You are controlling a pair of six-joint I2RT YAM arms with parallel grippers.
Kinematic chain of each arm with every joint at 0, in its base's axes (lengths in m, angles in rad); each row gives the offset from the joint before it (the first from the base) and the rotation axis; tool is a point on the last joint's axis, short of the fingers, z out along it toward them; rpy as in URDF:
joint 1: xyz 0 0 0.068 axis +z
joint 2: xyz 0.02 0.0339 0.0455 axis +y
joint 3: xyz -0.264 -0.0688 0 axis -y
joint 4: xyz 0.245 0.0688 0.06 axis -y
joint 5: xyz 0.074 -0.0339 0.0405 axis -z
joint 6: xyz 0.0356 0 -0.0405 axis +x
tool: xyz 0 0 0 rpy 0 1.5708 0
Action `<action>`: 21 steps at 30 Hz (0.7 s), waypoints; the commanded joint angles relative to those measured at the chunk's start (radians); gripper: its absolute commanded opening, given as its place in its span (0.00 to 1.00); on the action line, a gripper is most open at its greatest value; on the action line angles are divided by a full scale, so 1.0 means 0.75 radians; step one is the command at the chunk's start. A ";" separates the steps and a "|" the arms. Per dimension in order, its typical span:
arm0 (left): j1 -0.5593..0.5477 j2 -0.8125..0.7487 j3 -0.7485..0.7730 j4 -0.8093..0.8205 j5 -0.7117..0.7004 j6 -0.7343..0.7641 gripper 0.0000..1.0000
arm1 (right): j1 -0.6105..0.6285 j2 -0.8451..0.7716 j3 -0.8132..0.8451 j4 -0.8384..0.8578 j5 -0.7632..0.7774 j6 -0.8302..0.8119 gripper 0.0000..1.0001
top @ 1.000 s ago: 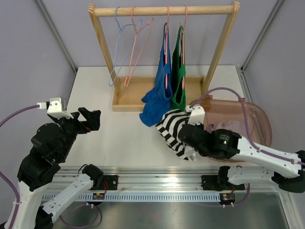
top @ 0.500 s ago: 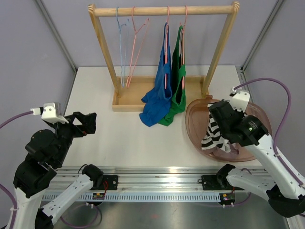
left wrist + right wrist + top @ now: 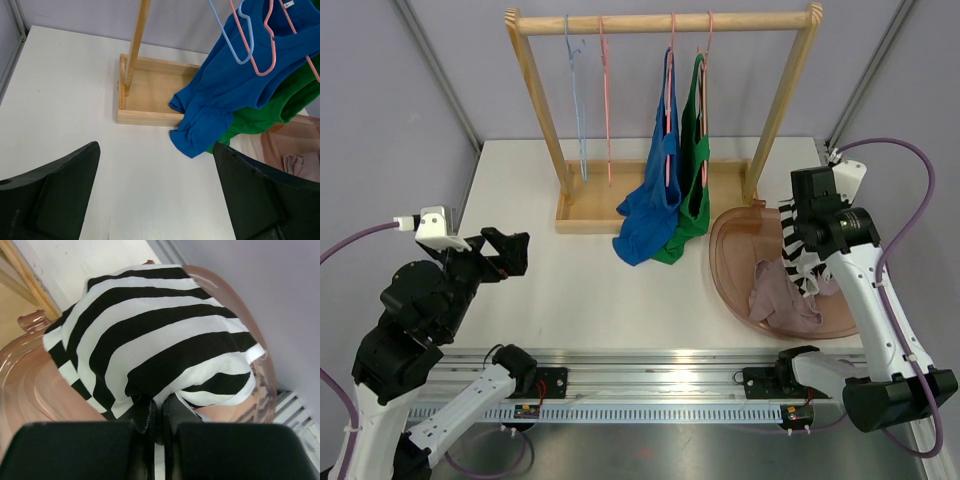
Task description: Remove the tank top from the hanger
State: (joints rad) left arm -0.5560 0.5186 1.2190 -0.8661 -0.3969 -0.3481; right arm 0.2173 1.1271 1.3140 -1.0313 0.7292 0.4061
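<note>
My right gripper (image 3: 159, 407) is shut on a black-and-white striped tank top (image 3: 150, 330), which hangs from it over the pink bin (image 3: 735, 268) at the right. In the top view the striped tank top (image 3: 798, 265) dangles below the right wrist, off any hanger. A blue tank top (image 3: 650, 200) and a green tank top (image 3: 695, 170) hang on pink hangers (image 3: 671, 60) on the wooden rack (image 3: 660, 20). At the left, well apart from the rack, my left gripper (image 3: 510, 250) is open and holds nothing.
An empty blue hanger (image 3: 575, 90) and an empty pink hanger (image 3: 606, 90) hang at the rack's left end. A mauve garment (image 3: 775, 300) lies in the bin. The rack's wooden tray base (image 3: 150, 95) sits on the white table.
The right arm carried the striped tank top from the table in front of the rack rightward to above the bin. The empty hangers kept swinging. The left arm barely moved.
</note>
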 commanded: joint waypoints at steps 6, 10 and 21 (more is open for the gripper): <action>0.003 0.130 0.178 0.122 0.230 -0.059 0.99 | -0.026 0.080 -0.114 0.101 -0.013 0.043 0.74; 0.003 0.218 0.291 0.146 0.331 -0.078 0.99 | -0.026 0.023 -0.128 0.107 -0.033 0.052 0.99; -0.085 0.632 0.657 0.243 0.452 -0.115 0.99 | -0.026 -0.292 -0.204 0.221 -0.508 -0.020 0.99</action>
State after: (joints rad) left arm -0.5827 0.9138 1.6329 -0.7338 -0.0818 -0.4301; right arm 0.2020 0.9466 1.1782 -0.9241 0.5106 0.4076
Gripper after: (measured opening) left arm 0.988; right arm 0.993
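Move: The right hand holds the striped tank top over the brown tray, whose middle lies about 22 cm below, 2 cm ahead and 2 cm left; the mauve top in the tray is some 23 cm below, 4 cm back and 3 cm left. From the left hand, the blue tank top hangs roughly 30 cm ahead, 25 cm right and 10 cm lower, with the empty hangers about 28 cm ahead, 13 cm right and 5 cm lower. The right fingers let go of the striped tank top, opening wide as the hand dips about 5 cm towards the tray; the emptied hand then climbs back some 4 cm, easing left and slightly back. Meanwhile the left hand, still open, rises about 12 cm and swings some 10 cm right and a little forward towards the hanging tops, turning about 20 degrees clockwise. ##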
